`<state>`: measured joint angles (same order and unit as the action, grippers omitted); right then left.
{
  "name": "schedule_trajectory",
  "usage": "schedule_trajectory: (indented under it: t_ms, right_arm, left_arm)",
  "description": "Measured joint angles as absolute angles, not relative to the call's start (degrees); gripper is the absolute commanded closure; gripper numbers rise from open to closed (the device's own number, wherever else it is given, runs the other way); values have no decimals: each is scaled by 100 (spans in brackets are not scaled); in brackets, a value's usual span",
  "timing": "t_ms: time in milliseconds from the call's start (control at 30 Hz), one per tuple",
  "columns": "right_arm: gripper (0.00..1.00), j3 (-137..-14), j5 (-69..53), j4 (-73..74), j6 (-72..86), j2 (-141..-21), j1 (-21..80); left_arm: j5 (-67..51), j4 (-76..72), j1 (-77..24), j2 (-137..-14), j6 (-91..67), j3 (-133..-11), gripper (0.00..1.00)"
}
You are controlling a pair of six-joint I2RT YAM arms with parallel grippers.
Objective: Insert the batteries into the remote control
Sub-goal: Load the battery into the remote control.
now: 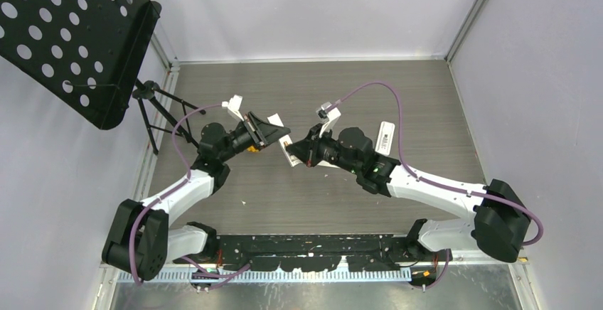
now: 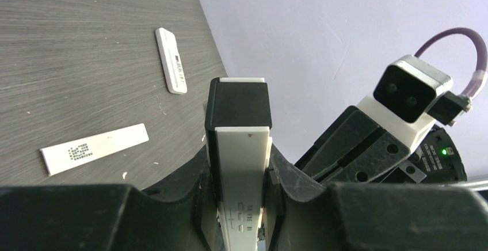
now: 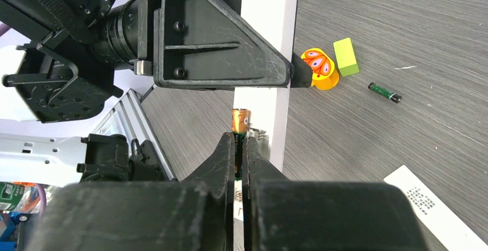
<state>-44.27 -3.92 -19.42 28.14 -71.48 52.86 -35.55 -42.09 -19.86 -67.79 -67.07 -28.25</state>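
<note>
My left gripper is shut on the white remote control, which it holds lengthwise in the air over the table's middle. My right gripper is shut, with its tips at a battery with a copper-coloured end. That battery lies against the remote control's open side, beside a small spring. In the top view the two grippers meet, left gripper and right gripper. A second battery, dark green, lies loose on the table left of the middle.
An orange-and-yellow toy and a green block sit near the loose battery. A white printed strip and another white remote-like piece lie on the grey table. A perforated black stand rises at the far left.
</note>
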Motion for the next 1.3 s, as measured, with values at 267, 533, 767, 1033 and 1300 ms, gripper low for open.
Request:
schedule_trajectory:
  t_ms: [267, 533, 767, 1033, 1300]
  right_arm:
    - [83, -4423, -353, -2025, 2762, -7240, 5321]
    - [67, -4401, -294, -1997, 2738, -7238, 5332]
    - [46, -4401, -309, -1879, 2803, -7142, 5356]
    - [34, -4309, -187, -1772, 3046, -6469, 5295]
    - [13, -4357, 548, -1328, 4088, -6313, 5205]
  left_arm:
    - [-3452, -4005, -1975, -6779, -6834, -2836, 100]
    - [-3380, -3957, -1975, -6775, -6860, -2840, 100]
    - [-3323, -3894, -1968, -6772, -6827, -2840, 100]
    - [-3297, -3900, -1935, -6768, -6724, -2912, 100]
    - [-3183, -4215, -1909, -6768, -6753, -2915, 100]
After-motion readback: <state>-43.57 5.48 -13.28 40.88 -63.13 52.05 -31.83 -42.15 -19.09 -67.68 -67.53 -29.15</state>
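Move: Just at the right fingertips, about 1 cm to their left and 1 cm below, is the remote's open battery compartment, with the pinched battery already at its slot. On the table some 22 cm below that hand, a loose battery lies 15 cm ahead and 5 cm left, an orange toy 12 cm ahead and 15 cm left, and a white bar 7 cm ahead and 10 cm right. From the left hand, gripping the remote, the compartment lies about 4 cm back, 2 cm right and 3 cm lower. Easing down barely 1 cm with the battery at the slot, the right hand opens its fingers to release it, then lifts about 3 cm clear of the remote and backs off some 3.5 cm to the right, fingers spreading nearly wide and wrist turning about 15 degrees, largely clockwise. The left hand keeps its grip on the remote, drifting about 1.5 cm forward. ##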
